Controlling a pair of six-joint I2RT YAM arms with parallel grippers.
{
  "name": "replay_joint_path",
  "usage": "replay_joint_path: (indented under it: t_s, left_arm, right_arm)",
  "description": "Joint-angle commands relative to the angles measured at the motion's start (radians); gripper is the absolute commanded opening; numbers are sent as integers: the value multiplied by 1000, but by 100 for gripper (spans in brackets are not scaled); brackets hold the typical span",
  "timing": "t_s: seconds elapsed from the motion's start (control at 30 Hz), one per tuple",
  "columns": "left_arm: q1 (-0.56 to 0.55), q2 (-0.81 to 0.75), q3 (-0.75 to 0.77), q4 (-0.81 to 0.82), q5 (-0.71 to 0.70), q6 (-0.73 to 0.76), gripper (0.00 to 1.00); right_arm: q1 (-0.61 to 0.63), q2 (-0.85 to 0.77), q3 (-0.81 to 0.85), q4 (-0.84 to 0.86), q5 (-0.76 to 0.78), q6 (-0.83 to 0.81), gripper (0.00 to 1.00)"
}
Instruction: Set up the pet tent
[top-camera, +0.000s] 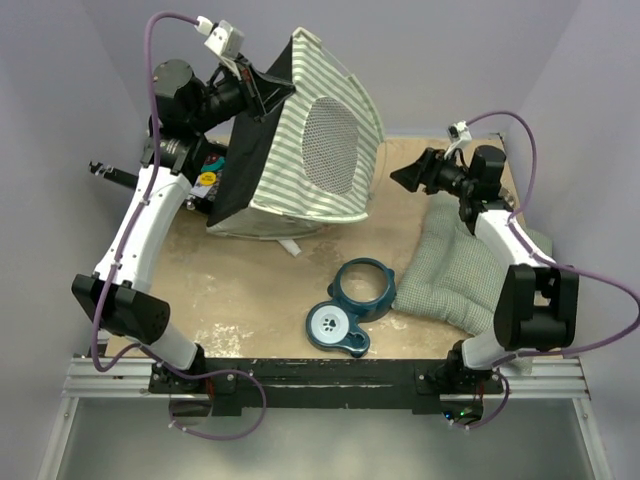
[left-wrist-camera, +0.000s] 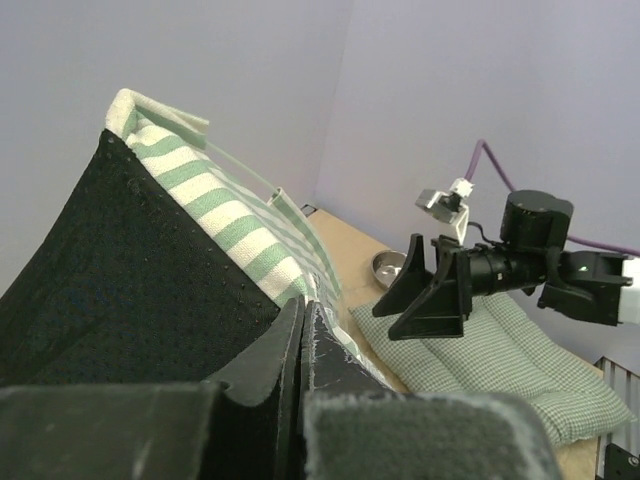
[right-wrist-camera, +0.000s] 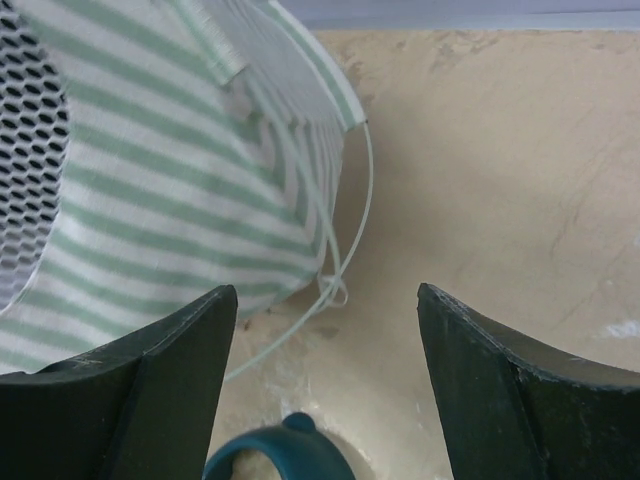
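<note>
The pet tent (top-camera: 300, 140) stands tipped on its side at the back of the table. Its black floor panel (top-camera: 245, 150) faces left and its round mesh window (top-camera: 330, 130) faces the camera. My left gripper (top-camera: 275, 88) is shut on the tent's upper left edge, where the floor meets the striped cloth. In the left wrist view the jaws (left-wrist-camera: 302, 305) are pressed together against the black panel (left-wrist-camera: 130, 270) and the stripes (left-wrist-camera: 220, 215). My right gripper (top-camera: 405, 178) hangs open just right of the tent, touching nothing. Its wrist view shows the striped wall (right-wrist-camera: 180, 170) and thin pale cords (right-wrist-camera: 350, 230) ahead of the jaws (right-wrist-camera: 328, 300).
A teal double bowl stand (top-camera: 350, 305) lies front centre, and its rim (right-wrist-camera: 275, 455) shows under the right gripper. A green checked cushion (top-camera: 450, 265) lies under the right arm. A metal bowl (left-wrist-camera: 388, 265) sits at the back right. Small items (top-camera: 207, 180) lie behind the left arm.
</note>
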Motion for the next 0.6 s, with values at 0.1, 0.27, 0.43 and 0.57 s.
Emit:
replay_joint_path:
  t_s: [0.1, 0.27, 0.43, 0.57]
  left_arm:
    - [10, 9, 30, 98, 27, -33, 0]
    - [13, 23, 43, 95, 33, -27, 0]
    - [18, 24, 50, 88, 27, -10, 0]
    - [29, 21, 50, 77, 4, 22, 7]
  right_arm:
    - [44, 111, -40, 397, -41, 247, 71]
    - [97, 170, -16, 469, -81, 298, 62]
    - [110, 193, 18, 382, -95, 231, 14]
    - [90, 182, 185, 100, -57, 83, 0]
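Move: The tent's thin white cord, strung below its striped right-hand corner, is about 7 cm to the right hand's left, 2 cm ahead and 2 cm below. From that hand the mesh window lies some 17 cm left, 3 cm back and 8 cm higher. The teal ring is 22 cm back and 10 cm left, the cushion 18 cm back and 14 cm right, both some 22 cm below. From the left hand the cord is roughly 22 cm right, 2 cm ahead and 26 cm below. The right fingers, wide open around nothing, shut on the white cord just below the tent's striped corner and pinch it between their tips. To get there the hand eases forward and down a couple of centimetres, then sweeps about 6 cm left towards the tent, rolling and turning counter-clockwise by some 10 degrees, and closes at the end. The left hand keeps its pinch on the raised tent's upper edge, almost still. ##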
